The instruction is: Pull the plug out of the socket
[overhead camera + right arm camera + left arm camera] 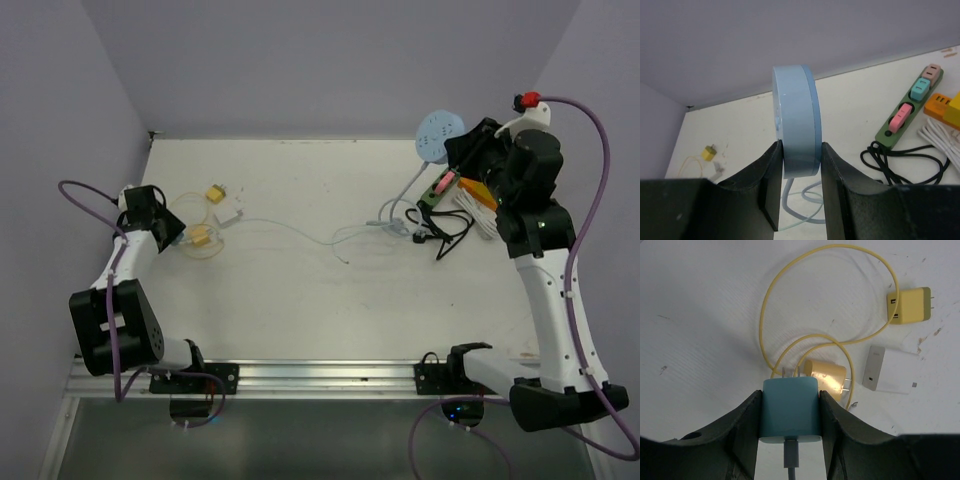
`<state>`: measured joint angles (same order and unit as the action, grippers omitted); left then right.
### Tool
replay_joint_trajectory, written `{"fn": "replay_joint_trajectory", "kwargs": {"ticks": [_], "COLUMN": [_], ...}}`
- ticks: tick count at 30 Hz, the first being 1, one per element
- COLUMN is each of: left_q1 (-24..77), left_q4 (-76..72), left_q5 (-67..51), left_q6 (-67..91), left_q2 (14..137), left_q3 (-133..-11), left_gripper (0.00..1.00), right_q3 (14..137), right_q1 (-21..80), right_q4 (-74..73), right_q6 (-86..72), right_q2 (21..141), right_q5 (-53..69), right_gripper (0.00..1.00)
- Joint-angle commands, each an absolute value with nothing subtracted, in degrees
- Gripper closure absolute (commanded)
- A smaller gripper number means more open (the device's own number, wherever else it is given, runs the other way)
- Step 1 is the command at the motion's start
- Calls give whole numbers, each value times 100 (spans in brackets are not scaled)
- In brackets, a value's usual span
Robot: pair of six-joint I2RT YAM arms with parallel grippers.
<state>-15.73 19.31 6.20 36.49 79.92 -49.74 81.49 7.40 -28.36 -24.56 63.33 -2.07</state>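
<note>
My left gripper is shut on the pale blue plug, gripping its two sides low over the table at the far left. The plug's metal prongs stick out bare, and a grey lead leaves its rear. In the top view the left gripper sits beside small chargers. My right gripper is shut on the round pale blue socket, held on edge above the table at the back right. A thin pale cable runs across the table between the two sides. Plug and socket are far apart.
By the plug lie a yellow charger, a white charger and an orange-yellow charger with a looped yellow cable. At the right are a green power strip, an orange block, and black and white cords.
</note>
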Motion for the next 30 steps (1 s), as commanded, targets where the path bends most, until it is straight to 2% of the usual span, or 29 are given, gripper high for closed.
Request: {"fn": "replay_joint_trajectory", "kwargs": {"ticks": [1,6,10,17,18,20,21,24,30], "left_q1": [-1617,-1608,-1468,-1152,-1143,-1125,-1116,-1011,-221], "left_q4": [1337,1248,1187,1327,1353,1459,1494,1713,1942], "left_q5": [581,141,26,79,88,193,228,377,379], "left_q6": [3631,3384,3147,2786,2751,2725,2707,2620,2067], "left_q2": [8103,8603,8824,9097,9079,9009,8913,8667,8026], "left_q3": [-4975,-5150,-5168,-5396,-5440,-5484,-5528,-5633,-5766], "left_gripper": [99,92,74,48,39,30,21,11,8], "right_q3": [8508,8210,7349,6706,6619,6548,6504,6434,6407], "right_q1": [738,747,800,1160,1238,1318,1397,1537,1722], "right_q4": [-2453,-2189,-1829,-1749,-1732,-1714,-1723,-1696,-1767], "right_q6": [-2478,-2672,-2839,-2602,-2567,-2505,-2470,-2426,-2347], "right_q2": [6476,7013,7198,7558,7628,7699,7743,7892,8112], "right_q5": [376,1756,2293,2206,2180,2101,2048,1978,1837], "right_gripper": [100,100,100,100,100,100,100,100,100]}}
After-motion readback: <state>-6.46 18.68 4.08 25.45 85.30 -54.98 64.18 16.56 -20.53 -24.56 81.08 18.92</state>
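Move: The teal plug in the left fingers goes to bare table about 1 cm ahead, 2 cm right and 6 cm below. From the left hand the orange plug lies some 4 cm ahead and 3 right, the white plug 9 ahead and 9 right, the yellow plug 13 ahead and 6 right, all about 6 down. The right hand holds the blue socket high; its free table middle is some 13 cm left, 1 ahead and 38 below, the green power strip 17 ahead, 7 right and 37 below. Lower the left gripper about 4.5 cm, easing right and a little forward to the near side of the orange plug, open wide to let go of the teal plug, then climb back up and farther right, turning clockwise. Meanwhile keep the right grip on the socket: swing left and bring it down some 21 cm towards the table middle, tipping down and turning counter-clockwise. ##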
